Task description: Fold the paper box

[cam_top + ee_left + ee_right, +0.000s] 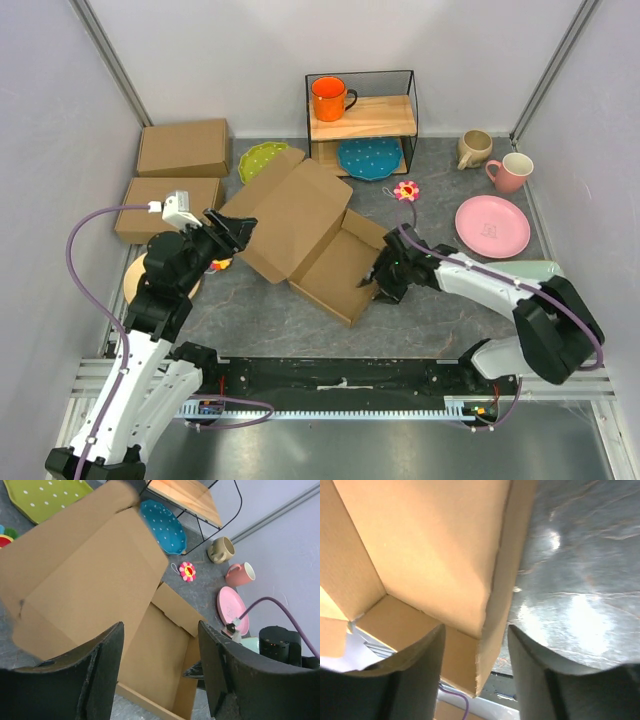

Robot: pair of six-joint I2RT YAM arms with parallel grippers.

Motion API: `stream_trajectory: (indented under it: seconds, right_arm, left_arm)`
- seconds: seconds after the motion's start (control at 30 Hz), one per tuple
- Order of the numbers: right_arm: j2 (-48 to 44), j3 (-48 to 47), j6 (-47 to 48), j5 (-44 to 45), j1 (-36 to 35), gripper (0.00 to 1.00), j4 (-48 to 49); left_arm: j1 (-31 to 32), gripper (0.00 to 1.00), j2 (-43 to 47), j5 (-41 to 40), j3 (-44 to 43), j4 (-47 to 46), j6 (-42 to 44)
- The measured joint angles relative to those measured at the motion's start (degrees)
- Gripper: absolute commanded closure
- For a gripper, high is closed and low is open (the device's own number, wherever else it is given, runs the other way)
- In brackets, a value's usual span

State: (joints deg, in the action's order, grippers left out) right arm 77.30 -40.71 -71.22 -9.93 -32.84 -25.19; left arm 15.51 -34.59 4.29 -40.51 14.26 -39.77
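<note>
The paper box point(300, 230) lies mid-table as a brown cardboard tray with its big lid flap raised toward the back left. My left gripper point(235, 232) hovers open at the lid's left edge. In the left wrist view its fingers point(107, 670) frame the box point(90, 575) with nothing between them. My right gripper point(378, 285) is at the tray's right side wall. In the right wrist view it point(476, 630) stands open, with the upright cardboard wall point(495, 630) in the gap and neither finger pressing on it.
Two folded cardboard boxes point(183, 147) point(165, 205) sit at the back left. A wire shelf holds an orange mug point(335, 98), with a blue plate point(370, 158) under it and a green plate point(262, 160) beside. A flower toy point(405, 190), two mugs point(473, 148) point(510, 172) and a pink plate point(492, 225) lie to the right.
</note>
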Motion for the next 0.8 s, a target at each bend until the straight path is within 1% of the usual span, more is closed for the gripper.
stream_trajectory:
  seconds: [0.07,0.13,0.2,0.27,0.37,0.47,0.63,0.73,0.8]
  right_arm:
    - [2.7,-2.0,-0.6,1.0,-3.3,0.23,0.5]
    - [4.9,-5.4,-0.2,2.4,-5.5,0.08,-0.2]
    - [6.2,-10.0,1.9,4.0,-7.2,0.04,-2.7]
    - [7.0,-14.9,5.5,5.3,-8.3,0.04,-5.1]
    - [8.1,-23.3,12.7,9.0,-10.8,0.02,-11.3]
    - [7.7,-28.8,19.1,13.6,-13.2,0.02,-16.6]
    - [5.9,-31.1,26.9,18.4,-13.9,0.02,-22.9]
    - [5.5,-31.3,30.1,24.7,-13.9,0.02,-26.0]
    - [4.2,-31.1,33.3,30.6,-13.8,0.02,-25.7]
  left_arm:
    - [0.0,0.33,0.0,0.4,0.4,0.0,0.0]
    - [0.1,0.33,0.0,0.3,0.4,0.0,0.0]
    - [0.1,0.33,0.1,0.3,0.4,0.1,0.1]
    - [0.1,0.33,0.2,0.3,0.4,0.2,0.1]
    - [0.1,0.33,0.2,0.1,0.2,0.8,0.2]
    - [0.1,0.33,0.1,-0.5,-0.2,1.2,0.5]
    - [0.1,0.33,0.0,-1.1,-0.3,2.1,0.5]
    - [0.1,0.33,0.3,-1.2,-0.2,2.8,0.4]
    - [0.1,0.33,0.6,-1.2,0.0,3.2,0.4]
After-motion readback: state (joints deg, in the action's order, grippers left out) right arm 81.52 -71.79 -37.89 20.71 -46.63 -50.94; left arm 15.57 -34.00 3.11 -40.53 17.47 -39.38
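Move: The right hand, fingers half open, straddles the right wall of the paper box; the tray's middle lies about 5 cm to its left, 2 cm ahead and 2 cm below. The tray's folded-in far flap is some 10 cm straight ahead; the raised lid's middle is around 15 cm left and 11 cm ahead. The small flower toy stands roughly 17 cm ahead and 7 cm right. From the left hand, the tray is about level, 18 cm right and 25 cm below. The right hand spreads its half-open fingers wide and comes free of the box's right wall, swinging about 6 cm left over the tray as it begins to climb and going slightly forward. It keeps rising to some 10 cm above its start, then swings back right by about 7 cm and ends roughly 4 cm farther forward, towards the far flap, the wrist turning some 50 degrees in all so that the open fingers still point down but lean more forward and less left. ##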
